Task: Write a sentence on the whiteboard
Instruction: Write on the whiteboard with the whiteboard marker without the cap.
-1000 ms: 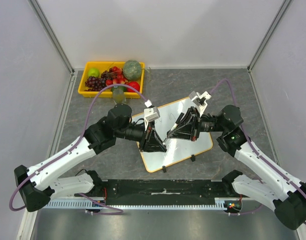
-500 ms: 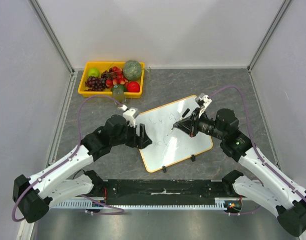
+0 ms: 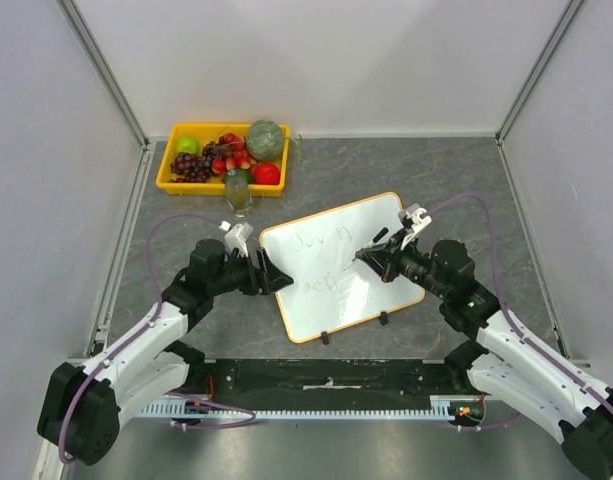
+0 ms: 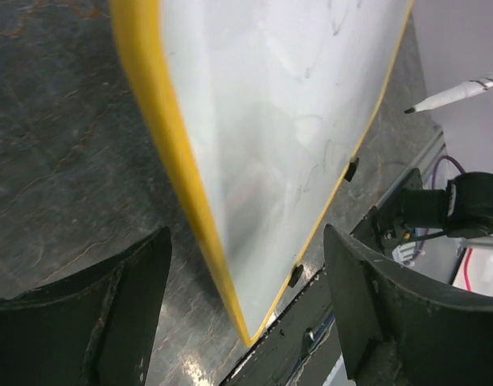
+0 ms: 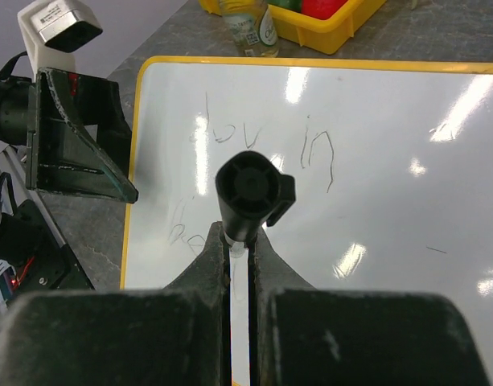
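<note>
The whiteboard (image 3: 386, 225), white with a thin orange-yellow frame, lies flat at the table's middle. The sentence (image 3: 322, 240) is faint dark handwriting in two lines, also seen in the right wrist view as the sentence (image 5: 266, 138). My left gripper (image 3: 273, 279) is open at the board's left edge; the whiteboard's (image 4: 270, 121) near corner lies between its wide-apart fingers (image 4: 93, 322), untouched. My right gripper (image 5: 240, 257) is shut on a marker (image 5: 250, 191) held above the whiteboard (image 5: 391, 209). From above, the right gripper (image 3: 379, 258) hovers over the board's right half.
A yellow fruit tray (image 3: 164, 172) sits at the back left, with a small bottle (image 3: 238, 192) standing in front of it. Two black clips (image 4: 351, 169) sit on the board's near edge. A black rail (image 3: 326, 372) runs along the table's near side.
My left gripper has opened and drawn back left off the board. The right arm has moved down toward the board with the marker, shifting slightly right.
</note>
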Action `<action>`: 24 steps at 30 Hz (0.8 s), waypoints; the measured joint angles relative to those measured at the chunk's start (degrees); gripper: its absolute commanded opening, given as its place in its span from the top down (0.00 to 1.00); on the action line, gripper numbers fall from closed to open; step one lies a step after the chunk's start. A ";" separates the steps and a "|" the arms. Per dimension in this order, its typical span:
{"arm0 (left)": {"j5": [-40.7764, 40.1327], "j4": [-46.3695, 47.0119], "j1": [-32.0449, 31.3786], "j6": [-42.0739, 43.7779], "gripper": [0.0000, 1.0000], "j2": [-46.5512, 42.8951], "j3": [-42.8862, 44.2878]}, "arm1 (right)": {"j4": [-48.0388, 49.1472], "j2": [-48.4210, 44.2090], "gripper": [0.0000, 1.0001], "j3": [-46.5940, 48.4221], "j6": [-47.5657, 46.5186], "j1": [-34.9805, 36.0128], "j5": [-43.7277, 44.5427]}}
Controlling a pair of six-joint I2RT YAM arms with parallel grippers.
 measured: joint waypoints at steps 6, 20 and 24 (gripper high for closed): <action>5.40 9.31 0.15 0.00 0.42 5.01 -0.61 | 2.93 1.18 1.00 -1.33 -1.42 3.89 1.16; 17.18 27.47 1.44 -2.82 0.98 11.54 -3.61 | 5.01 1.97 1.00 -4.26 -5.03 10.82 7.48; 17.22 27.30 1.57 -2.93 0.98 11.63 -3.63 | 6.19 1.79 1.00 -5.31 -5.55 12.46 11.52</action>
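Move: The left hand's open fingers straddle the whiteboard's left edge, whose nearest stretch is about 2 cm to the right, 1 cm ahead and 1 cm below. The right hand holds the uncapped marker; the blank spot after the second-row letters lies some 4 cm back, 3 cm left and 10 cm down. From that hand, those letters are roughly 8 cm back and 10 cm left, the top-row letters 4 cm ahead and 8 cm left. The left hand works about 3.5 cm to the right, dipping briefly and then rising 2 cm, as its wide-open fingers shut and pinch the whiteboard's left edge, the hand turning clockwise some 15 degrees. Keeping its grip on the marker, the right hand goes down about 3 cm while shifting left and back, bringing the tip close over the second row's blank spot. ##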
